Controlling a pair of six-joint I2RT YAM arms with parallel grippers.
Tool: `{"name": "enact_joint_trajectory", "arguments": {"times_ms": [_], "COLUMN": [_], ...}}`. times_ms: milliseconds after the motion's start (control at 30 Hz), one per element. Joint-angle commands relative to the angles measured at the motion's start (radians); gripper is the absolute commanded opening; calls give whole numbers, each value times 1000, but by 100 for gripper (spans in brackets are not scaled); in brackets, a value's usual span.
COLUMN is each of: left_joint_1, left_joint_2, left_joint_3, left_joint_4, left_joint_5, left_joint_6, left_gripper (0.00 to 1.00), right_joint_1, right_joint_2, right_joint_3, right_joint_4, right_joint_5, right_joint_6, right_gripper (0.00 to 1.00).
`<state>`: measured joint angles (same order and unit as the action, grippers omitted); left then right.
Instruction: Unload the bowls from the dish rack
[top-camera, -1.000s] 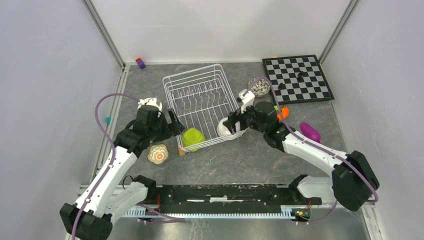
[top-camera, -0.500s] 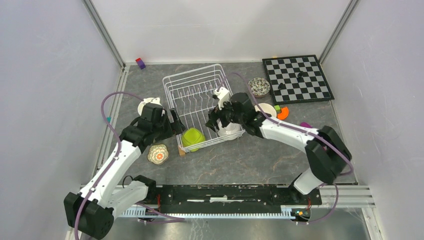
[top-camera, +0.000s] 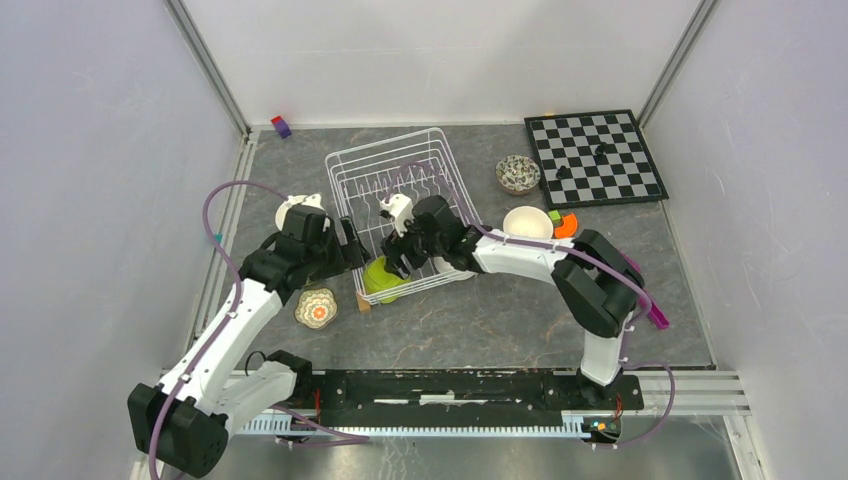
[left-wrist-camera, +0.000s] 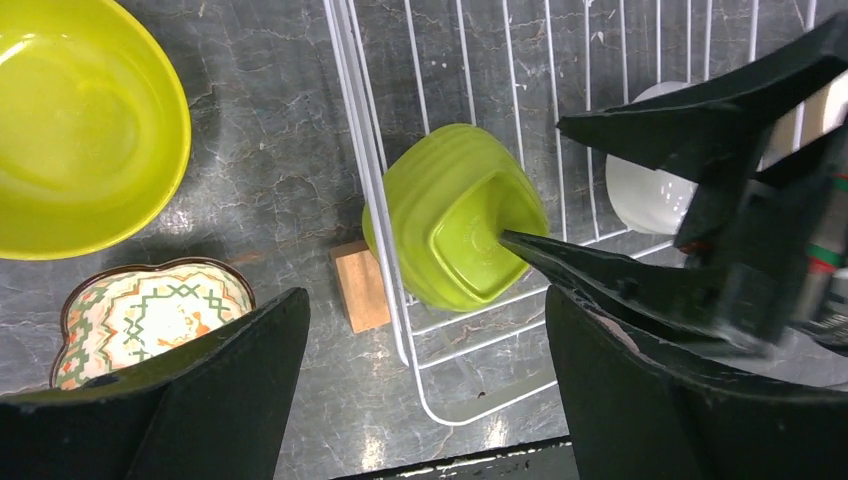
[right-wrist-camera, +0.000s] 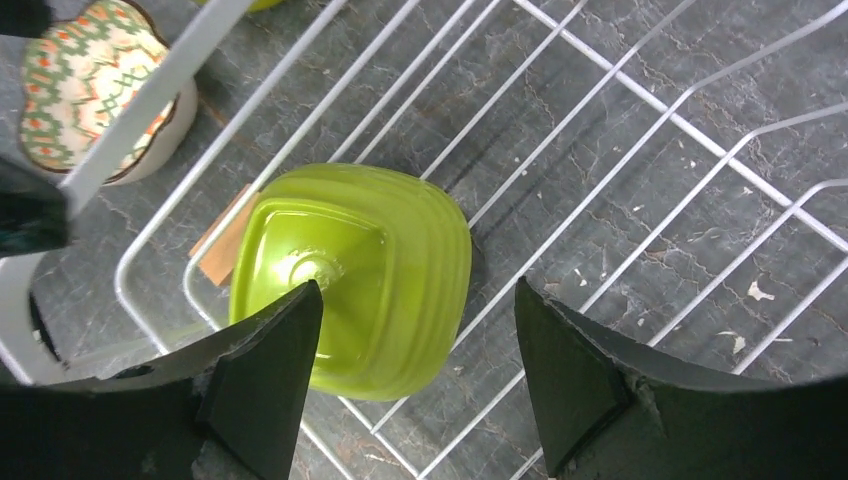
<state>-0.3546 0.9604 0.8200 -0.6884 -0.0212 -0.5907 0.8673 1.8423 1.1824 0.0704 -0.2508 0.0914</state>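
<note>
The white wire dish rack (top-camera: 395, 190) stands mid-table. A lime green squarish bowl (top-camera: 385, 277) leans in its near-left corner, base up; it also shows in the left wrist view (left-wrist-camera: 455, 225) and the right wrist view (right-wrist-camera: 370, 290). A white bowl (left-wrist-camera: 645, 190) lies in the rack's near-right corner. My right gripper (top-camera: 398, 258) (right-wrist-camera: 420, 390) is open just above the green bowl, one fingertip over its base. My left gripper (top-camera: 352, 247) (left-wrist-camera: 425, 400) is open and empty above the rack's near-left corner.
On the table left of the rack are a floral bowl (top-camera: 317, 308), a second lime green bowl (left-wrist-camera: 80, 120) and a small wooden block (left-wrist-camera: 360, 285). Right of the rack are a white bowl (top-camera: 527, 221), a speckled bowl (top-camera: 518, 174) and a chessboard (top-camera: 595, 155).
My right gripper has swept left across the rack, from the white bowl at the near-right corner to above the green bowl. The left arm has barely moved.
</note>
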Motion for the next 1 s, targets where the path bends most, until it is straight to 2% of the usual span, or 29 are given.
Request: {"name": "enact_joint_trajectory", "arguments": {"times_ms": [0, 133, 200, 333, 600, 767, 967], "left_joint_1": [2, 2, 2, 3, 3, 2, 2], "left_joint_2": [-16, -14, -12, -10, -13, 42, 124], "left_joint_3": [68, 68, 65, 50, 111, 191, 258], "left_joint_4": [-10, -6, -3, 3, 4, 17, 38], "left_joint_5": [-11, -17, -19, -10, 59, 108, 167], "left_joint_6": [61, 62, 62, 62, 87, 87, 69], "left_gripper": [93, 93, 93, 93, 93, 91, 88], "right_joint_1": [8, 9, 7, 0, -9, -34, -77], "right_joint_2": [38, 7, -25, -65, -66, -43, -32], "right_joint_3": [86, 89, 63, 37, 45, 66, 53], "right_joint_4": [-59, -139, -139, -145, -153, -150, -124], "right_joint_5": [121, 377, 497, 603, 570, 457, 328], "right_joint_6": [-25, -40, -47, -64, -69, -45, -15], "right_gripper": [74, 67, 60, 54, 52, 46, 46]}}
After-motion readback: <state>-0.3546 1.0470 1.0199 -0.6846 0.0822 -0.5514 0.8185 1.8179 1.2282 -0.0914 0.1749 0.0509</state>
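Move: The upside-down green bowl lies right by the open right gripper: its middle about 3 cm back, 2 cm left and 3 cm below. The white bowl sits about 13 cm to this hand's right and 3 cm ahead, a little below; the wooden block is roughly 7 cm back and 7 cm left, down on the table. From the left gripper the green bowl lies some 9 cm right, level fore and aft, 8 cm lower. Sweep the right gripper about 10 cm right and forward, low over the rack towards the white bowl, with the nearer finger on the green bowl, dragging it along; twist some 25 degrees clockwise, narrow the fingers to about half open, then hold there. Meanwhile raise the open, empty left gripper about 6 cm, easing it forward and right late on. ##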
